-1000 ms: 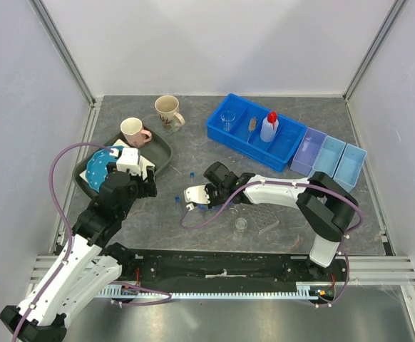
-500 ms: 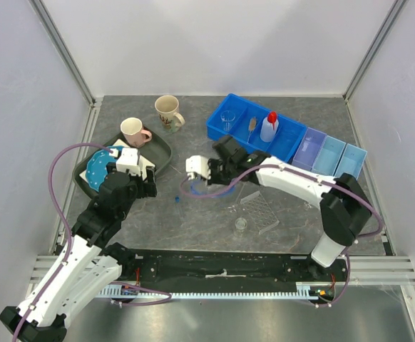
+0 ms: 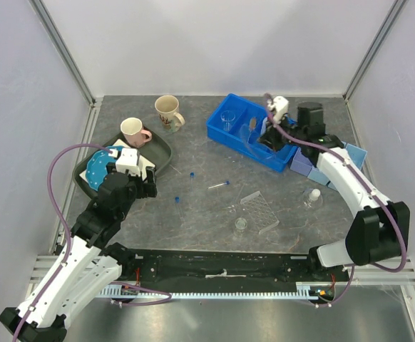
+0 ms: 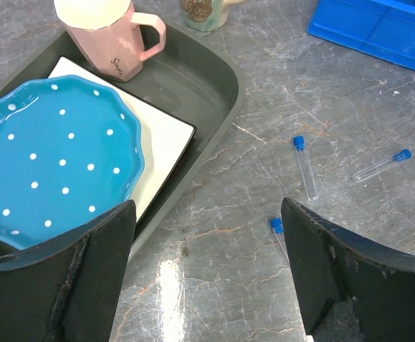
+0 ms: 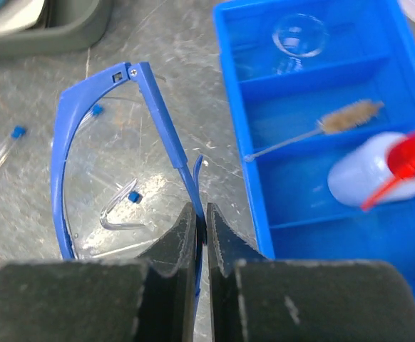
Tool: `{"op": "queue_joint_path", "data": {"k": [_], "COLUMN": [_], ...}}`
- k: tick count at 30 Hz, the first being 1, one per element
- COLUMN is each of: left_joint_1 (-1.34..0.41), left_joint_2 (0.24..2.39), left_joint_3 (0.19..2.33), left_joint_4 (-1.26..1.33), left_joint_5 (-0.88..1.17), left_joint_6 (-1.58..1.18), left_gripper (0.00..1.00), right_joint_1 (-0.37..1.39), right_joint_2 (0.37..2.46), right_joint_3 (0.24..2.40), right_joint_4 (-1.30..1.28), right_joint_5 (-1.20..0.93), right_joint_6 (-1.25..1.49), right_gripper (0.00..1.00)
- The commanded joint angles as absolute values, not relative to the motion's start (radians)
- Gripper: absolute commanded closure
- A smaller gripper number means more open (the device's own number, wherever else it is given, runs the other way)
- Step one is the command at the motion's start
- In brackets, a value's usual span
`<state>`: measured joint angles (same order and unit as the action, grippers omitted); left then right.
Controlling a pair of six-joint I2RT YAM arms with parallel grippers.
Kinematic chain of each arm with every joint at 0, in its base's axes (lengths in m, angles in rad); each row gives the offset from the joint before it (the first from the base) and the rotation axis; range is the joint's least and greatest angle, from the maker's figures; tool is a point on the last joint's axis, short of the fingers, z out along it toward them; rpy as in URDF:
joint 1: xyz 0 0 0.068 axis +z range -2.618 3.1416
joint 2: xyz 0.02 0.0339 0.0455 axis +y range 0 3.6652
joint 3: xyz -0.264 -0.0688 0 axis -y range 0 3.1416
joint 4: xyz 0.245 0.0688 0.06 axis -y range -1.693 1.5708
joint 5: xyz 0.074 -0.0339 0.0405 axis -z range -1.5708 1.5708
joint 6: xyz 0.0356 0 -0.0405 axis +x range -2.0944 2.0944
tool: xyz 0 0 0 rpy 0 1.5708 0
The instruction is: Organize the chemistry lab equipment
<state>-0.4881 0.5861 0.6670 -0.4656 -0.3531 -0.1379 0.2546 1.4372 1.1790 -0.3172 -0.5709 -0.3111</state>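
My right gripper is shut on the thin temple arms of the blue-framed goggles, which hang off the table beside the blue bin. From above, this gripper and the goggles are at the bin's front edge. Inside the bin lie a clear beaker, a thin brush and the white squeeze bottle. My left gripper stands open over bare table next to the dark tray. Three blue-capped tubes lie loose nearby.
A clear tube rack, a small beaker and a flask are at the front right. The tray holds a blue dotted plate and a pink mug. A beige mug stands behind. Light-blue bins sit far right.
My right gripper has carried the goggles from the middle of the table up and back to the blue bin's front edge. The left arm has stayed put.
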Motion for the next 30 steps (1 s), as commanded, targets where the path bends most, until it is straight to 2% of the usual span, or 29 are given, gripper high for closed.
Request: {"op": "queue_joint_path", "data": {"k": [1,6,11,17,30], "left_joint_1": [-0.483,-0.483,-0.485,-0.483,-0.483], "left_joint_2": [0.577,0.569,0.569,0.572,0.583], "left_joint_3": [0.693,0.693,0.693,0.692,0.692], "left_joint_4": [-0.425,-0.425,-0.423,-0.422,-0.423], "left_joint_5": [-0.330,-0.327,-0.325,-0.322,-0.319], "left_joint_6": [-0.144,-0.146,-0.146,-0.144,-0.141], "left_gripper": [0.11,0.11,0.11,0.11,0.11], "right_joint_1": [0.141,-0.036,-0.100,-0.109,-0.109], "right_joint_2": [1.384,1.397,1.477,1.531,1.709], "right_joint_3": [1.118,1.042,0.999,0.986,1.086], "right_joint_4": [-0.175,-0.019,0.021,0.028,0.002], "right_joint_5": [-0.653,-0.615,-0.468,-0.312,-0.259], "right_joint_6": [0.039,0.322,0.559,0.644,0.690], "right_gripper": [1.00,1.00,1.00,1.00,1.00]}}
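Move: The right hand already has the safety goggles in its fingers; the empty right-end compartment of the blue bin lies roughly 7 cm ahead, 12 cm to its right and 18 cm below. From the same hand, the red-capped bottle is about 13 cm ahead and 6 cm right, the brush 16 cm ahead and 1 cm right, and the purple bin 7 cm ahead and 19 cm right. From the left hand that compartment is some 20 cm ahead and 43 cm right. Keeping the safety goggles pinched by one end of their frame, the right hand sweeps about 16 cm to the right past the near side of the red-capped bottle, going some 7 cm forward too. It soon sinks about 11 cm towards the blue bin's right end, while the wrist turns clockwise some 60 degrees and tips the fingers steeply down. ##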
